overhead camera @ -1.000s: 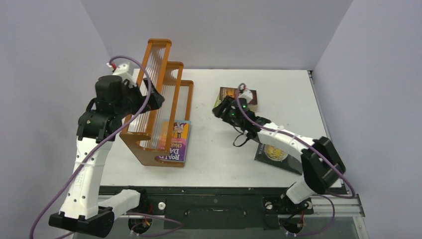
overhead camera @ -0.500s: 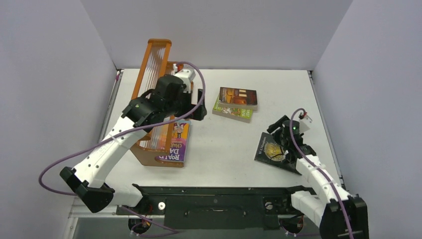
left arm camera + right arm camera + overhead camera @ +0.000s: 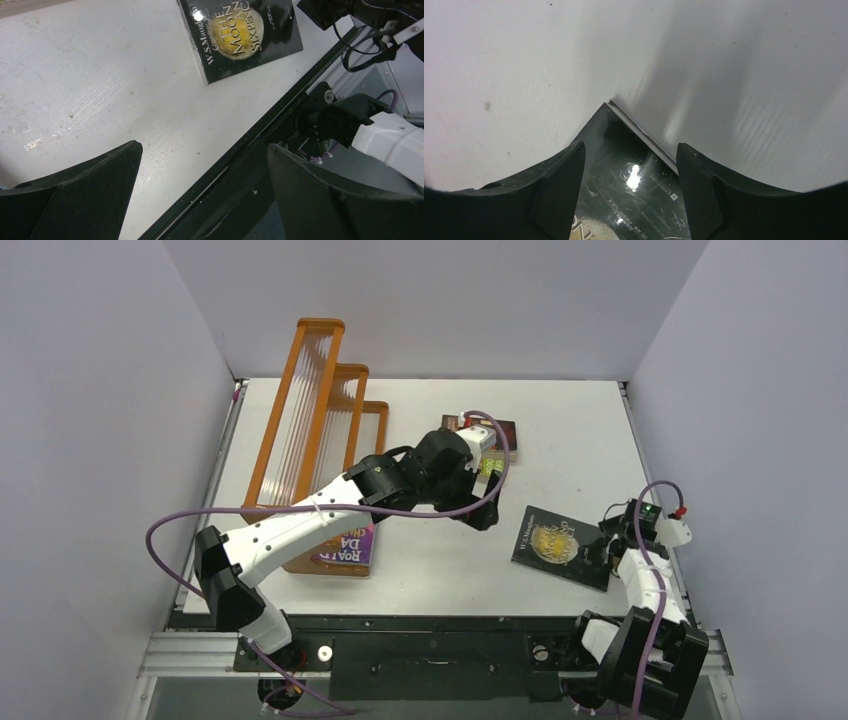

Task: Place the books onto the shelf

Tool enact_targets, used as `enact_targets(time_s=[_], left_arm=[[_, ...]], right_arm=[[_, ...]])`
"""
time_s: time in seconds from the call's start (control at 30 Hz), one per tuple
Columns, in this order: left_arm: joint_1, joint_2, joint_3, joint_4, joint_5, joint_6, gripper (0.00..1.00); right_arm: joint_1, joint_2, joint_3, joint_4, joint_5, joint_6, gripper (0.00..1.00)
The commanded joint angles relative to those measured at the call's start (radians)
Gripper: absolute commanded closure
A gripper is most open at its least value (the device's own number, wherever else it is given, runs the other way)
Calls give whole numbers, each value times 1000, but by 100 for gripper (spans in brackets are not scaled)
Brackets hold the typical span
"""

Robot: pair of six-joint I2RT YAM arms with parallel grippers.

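The orange-brown shelf (image 3: 318,405) stands at the back left, with the orange-purple Roald Dahl book (image 3: 352,544) leaning in its front tier. A black book with a gold emblem (image 3: 560,543) (image 3: 245,35) lies flat at the right. My right gripper (image 3: 608,542) (image 3: 630,146) hovers open over that book's right corner (image 3: 634,185), holding nothing. My left gripper (image 3: 487,512) (image 3: 204,146) hangs open and empty over the table's middle. The dark brown-orange book (image 3: 503,430) lies on a green book (image 3: 490,467) behind the left arm, which hides most of both.
The black frame rail (image 3: 240,165) runs along the table's near edge. The right arm's base (image 3: 640,655) sits at the front right. Grey walls close in the table on three sides.
My left arm has swung from the shelf across to the table's middle. My right arm has drawn back from the stacked books to the black book's right corner, its jaws standing wider.
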Motion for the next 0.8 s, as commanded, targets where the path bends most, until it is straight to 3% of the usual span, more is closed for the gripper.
enact_targets(time_s=[0.0, 0.13, 0.37, 0.57, 0.67, 0.77], left_arm=[[-12, -35, -3, 93, 38, -38, 4], [-10, -42, -16, 71, -4, -28, 4], [27, -77, -55, 72, -11, -37, 4], [84, -95, -132, 93, -1, -46, 4], [86, -37, -132, 70, 22, -12, 4], [67, 23, -126, 71, 48, -5, 4]], right_arm=[[-28, 69, 30, 28, -47, -22, 37], [5, 238, 75, 126, -274, -128, 39], [269, 455, 214, 159, -300, -182, 40], [529, 467, 308, 173, -302, -247, 40], [560, 406, 317, 142, -203, -245, 39], [498, 249, 243, 139, -99, -205, 37]])
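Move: The black book lies just under the right gripper, which hangs over its far right corner; the book's middle is about 8 cm left, 3 cm back and 3 cm down. The green book lies some 17 cm ahead and 27 cm left of that hand, with the brown book on top of it about 23 cm ahead and 24 cm left. From the left gripper, held high, the black book is roughly level ahead, 20 cm right and 24 cm down. Lower the right gripper about 2 cm onto the black book's right end, fingers kept part-open, then drag that end forward and sweep it left in an arc, about 20 cm left and 9 cm forward, turning the hand some 50 degrees counter-clockwise and easing up at the finish. Let the open left gripper drift a few centimetres left, down and forward, clear of the book. ##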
